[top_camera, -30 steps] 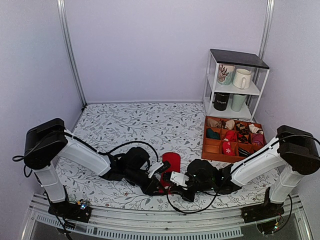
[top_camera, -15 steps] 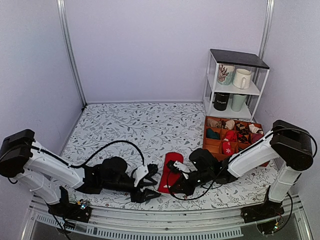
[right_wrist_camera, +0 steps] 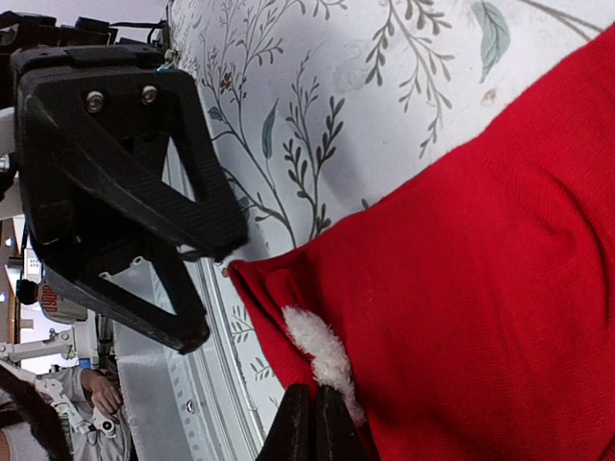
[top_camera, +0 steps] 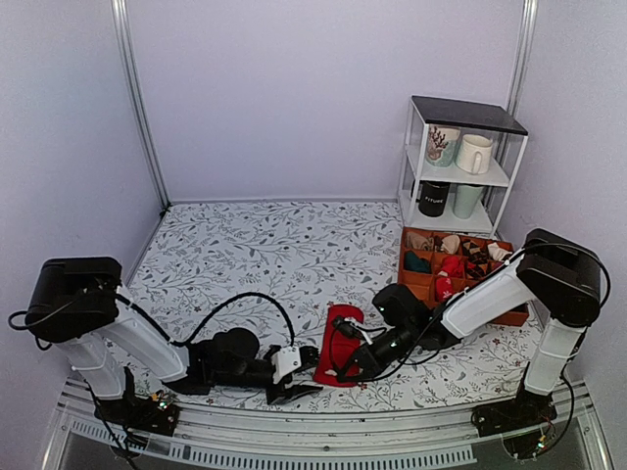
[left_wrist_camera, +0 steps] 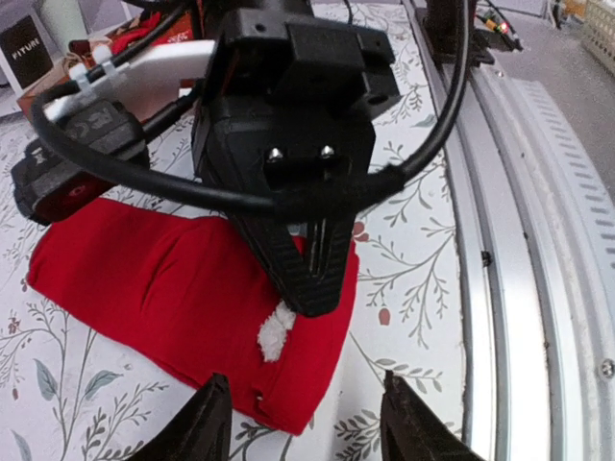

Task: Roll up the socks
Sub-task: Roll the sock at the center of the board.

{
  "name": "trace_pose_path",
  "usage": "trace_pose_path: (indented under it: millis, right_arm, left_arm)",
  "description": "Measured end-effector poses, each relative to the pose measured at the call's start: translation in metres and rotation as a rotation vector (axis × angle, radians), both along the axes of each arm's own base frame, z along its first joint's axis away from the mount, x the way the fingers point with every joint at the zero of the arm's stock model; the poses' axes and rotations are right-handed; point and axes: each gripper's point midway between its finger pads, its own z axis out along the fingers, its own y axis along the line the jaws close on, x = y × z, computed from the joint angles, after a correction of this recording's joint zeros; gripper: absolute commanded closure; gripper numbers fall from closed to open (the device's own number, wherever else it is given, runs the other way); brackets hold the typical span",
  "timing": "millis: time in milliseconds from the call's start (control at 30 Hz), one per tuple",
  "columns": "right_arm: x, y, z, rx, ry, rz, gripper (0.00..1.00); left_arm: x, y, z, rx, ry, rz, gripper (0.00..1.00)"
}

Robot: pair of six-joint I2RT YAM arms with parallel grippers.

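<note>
The red socks (top_camera: 339,341) lie flat on the leaf-patterned table, lengthwise toward the near edge. Their white mark (left_wrist_camera: 274,332) is at the near end. My right gripper (top_camera: 345,360) lies low over that end, its jaws shut on the fabric beside the white mark (right_wrist_camera: 325,353). In the right wrist view the closed fingertips (right_wrist_camera: 312,423) pinch the red socks (right_wrist_camera: 480,240). My left gripper (top_camera: 294,384) is open and empty, just near-left of the socks. In the left wrist view its gripper (left_wrist_camera: 307,427) faces the socks' (left_wrist_camera: 163,279) near end, apart from it.
An orange compartment box (top_camera: 415,292) with several sock bundles stands at the right. A white shelf (top_camera: 411,147) with mugs stands behind it. The metal rail (top_camera: 294,431) runs along the near edge, close to my left gripper.
My left gripper has stayed close to the socks and opened wider. My right gripper has stayed at the socks' near end. The socks now lie stretched out.
</note>
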Motion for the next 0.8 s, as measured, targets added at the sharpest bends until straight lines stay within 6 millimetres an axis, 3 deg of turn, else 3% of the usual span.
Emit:
trace_pose_path:
  millis: [167,333,500,633,733,800]
  right_arm:
    - [-0.003,0.000,0.000,-0.003,0.035,0.014,0.95]
    - [-0.005,-0.002,0.000,-0.007,0.053,0.020,0.95]
    - [-0.006,-0.003,0.000,-0.009,0.063,0.025,0.95]
    - [-0.006,-0.003,0.000,-0.008,0.067,0.026,0.95]
    - [-0.007,-0.003,0.000,-0.008,0.072,0.028,0.95]
    - [-0.007,-0.003,0.000,-0.009,0.073,0.028,0.94]
  left_arm:
    - [0.000,-0.006,-0.015,0.032,-0.009,-0.021,0.53]
    - [-0.001,-0.015,-0.016,0.031,-0.006,-0.041,0.62]
    - [0.003,-0.021,-0.018,0.028,0.011,-0.036,0.88]
    - [0.003,-0.021,-0.023,0.040,0.033,-0.041,0.87]
    - [0.003,-0.022,-0.025,0.040,0.053,-0.041,1.00]
    - [0.002,-0.023,-0.026,0.039,0.067,-0.041,1.00]
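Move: The near end of the red sock, where it is folded over, starts about 3 cm to the right of the left hand and some 3 cm below it, level with it fore and aft. Its white fluffy patch is about 4 cm right and 1 cm ahead, with the right gripper just beyond, about 5 cm right; the metal rail is roughly 7 cm back. From the right hand, the near end is about 2 cm left and 1 cm below. The left hand, fingers half open, first sinks towards the folded near end of the sock, then slides about 2 cm to the right while easing lower, some 2.5 cm down in all, and shuts its fingers almost fully to pinch the left part of the fold beside the white patch. The right hand keeps its shut grip on the fold at the patch's other side, creeping less than a centimetre back. ##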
